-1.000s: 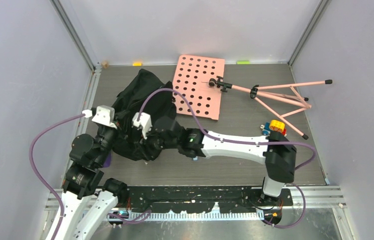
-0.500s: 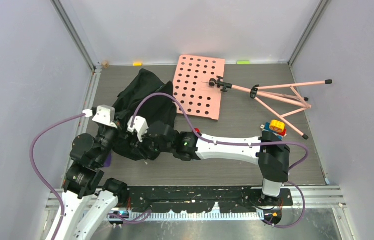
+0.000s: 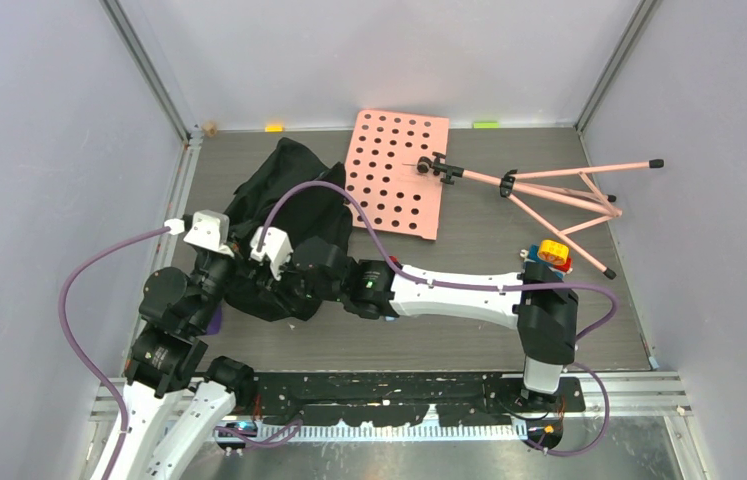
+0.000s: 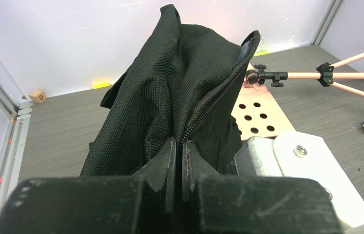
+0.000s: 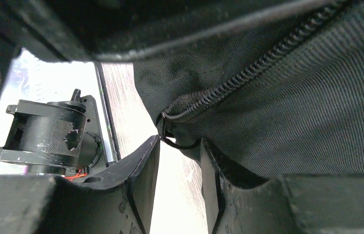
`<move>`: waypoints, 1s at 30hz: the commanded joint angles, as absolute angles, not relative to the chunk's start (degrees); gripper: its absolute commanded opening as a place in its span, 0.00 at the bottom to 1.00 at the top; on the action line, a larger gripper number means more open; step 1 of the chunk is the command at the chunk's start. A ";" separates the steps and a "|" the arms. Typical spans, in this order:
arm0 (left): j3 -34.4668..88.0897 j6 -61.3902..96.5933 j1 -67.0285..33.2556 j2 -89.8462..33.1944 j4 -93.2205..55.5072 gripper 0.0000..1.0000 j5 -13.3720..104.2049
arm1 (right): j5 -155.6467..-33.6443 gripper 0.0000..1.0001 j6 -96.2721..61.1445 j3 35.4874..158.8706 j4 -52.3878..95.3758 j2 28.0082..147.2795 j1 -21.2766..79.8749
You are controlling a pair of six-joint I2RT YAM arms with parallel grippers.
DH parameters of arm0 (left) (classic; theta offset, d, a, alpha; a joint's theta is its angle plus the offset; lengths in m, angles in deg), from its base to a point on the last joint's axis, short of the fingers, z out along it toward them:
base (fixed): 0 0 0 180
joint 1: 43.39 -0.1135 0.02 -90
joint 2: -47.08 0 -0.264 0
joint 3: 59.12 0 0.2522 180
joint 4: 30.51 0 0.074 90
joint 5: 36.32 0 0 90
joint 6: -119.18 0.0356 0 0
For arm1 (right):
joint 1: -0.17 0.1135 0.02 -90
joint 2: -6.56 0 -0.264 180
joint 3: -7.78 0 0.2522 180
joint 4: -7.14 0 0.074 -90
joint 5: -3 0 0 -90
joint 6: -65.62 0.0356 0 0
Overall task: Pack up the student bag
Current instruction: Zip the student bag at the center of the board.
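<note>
The student bag (image 3: pixel 289 195), black fabric, lies crumpled at the table's left with both arms at its near edge. My left gripper (image 3: pixel 237 265) is shut on a fold of the bag beside its zipper (image 4: pixel 204 117); in the left wrist view the left gripper (image 4: pixel 179 148) holds the cloth upright and the bag (image 4: pixel 170 83) rises above it. My right gripper (image 3: pixel 271 285) sits just right of it, low against the bag. In the right wrist view the right gripper (image 5: pixel 180 146) has its jaws apart, with the zipper's end ring (image 5: pixel 175 141) at the fingertips and the bag (image 5: pixel 292 102) above.
A pink perforated board (image 3: pixel 397 172) lies behind the bag, joined to a pink folding stand (image 3: pixel 559 190) spread to the right. A small coloured toy (image 3: pixel 549 253) sits near the right arm's elbow. A wooden cube (image 3: pixel 211 128) rests at the back left corner.
My right arm has reached further left, into the bag's near edge, and its jaws have narrowed. The left gripper and the bag have stayed put.
</note>
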State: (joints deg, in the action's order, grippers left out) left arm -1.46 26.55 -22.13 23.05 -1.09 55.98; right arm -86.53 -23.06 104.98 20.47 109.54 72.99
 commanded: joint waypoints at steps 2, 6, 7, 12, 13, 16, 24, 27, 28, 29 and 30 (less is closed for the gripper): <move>-0.45 25.93 -22.12 22.57 -4.62 0.00 55.52 | -88.50 0.41 -24.11 108.30 18.10 110.42 73.20; -0.45 26.02 -22.12 22.49 -4.67 0.00 55.52 | -89.21 0.36 -25.43 108.92 18.08 111.00 73.19; -0.45 26.02 -22.12 22.48 -4.60 0.00 55.58 | -89.62 0.33 -25.47 109.15 18.13 111.22 73.18; -0.53 26.02 -22.12 22.43 -4.56 0.00 55.67 | -89.79 0.03 -24.96 108.92 18.37 110.81 73.26; -0.58 26.02 -22.12 22.39 -4.62 0.00 55.73 | -89.22 0.02 -24.63 107.99 18.05 109.79 73.40; -0.49 26.29 -22.12 22.02 -4.79 0.00 55.52 | -87.81 0.00 -23.27 104.96 14.61 106.75 73.43; 1.88 27.25 -22.12 22.08 -4.60 0.49 54.97 | -87.18 0.00 -14.11 109.50 14.11 105.47 73.36; 3.65 28.83 -22.12 22.45 -2.86 0.59 56.88 | -84.99 0.00 -11.45 111.15 15.13 105.46 73.37; 4.01 28.91 -22.12 22.67 -2.34 0.62 57.82 | -84.30 0.00 -10.62 111.91 15.33 105.40 73.27; 4.33 28.92 -22.12 22.93 -1.71 0.64 58.90 | -83.71 0.00 -10.29 112.56 15.68 105.28 73.24; 4.48 29.66 -22.12 23.23 -1.28 0.65 59.41 | -83.34 0.00 -9.67 112.80 15.87 105.23 73.04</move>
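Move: The cord loop of the bag's zip pull sits right at the right hand's open fingertips, about 1 cm to its left and level with it fore and aft. From there the bag's middle is roughly 12 cm ahead, 1 cm right and 10 cm lower; the purple box is about 13 cm left, level fore and aft and 18 cm lower. From the left hand, still pinching the bag's zip edge, the loop is some 6 cm back, 1 cm left and 11 cm lower. Creeping left about 1 cm, the right hand shuts its fingers on the zip pull's cord loop, then lifts it about 3 cm, easing slightly back. As that lift begins, the left hand, until then still with the zip edge pinched, opens its fingers, lets go of the cloth and rises some 2.5 cm, drifting left. ##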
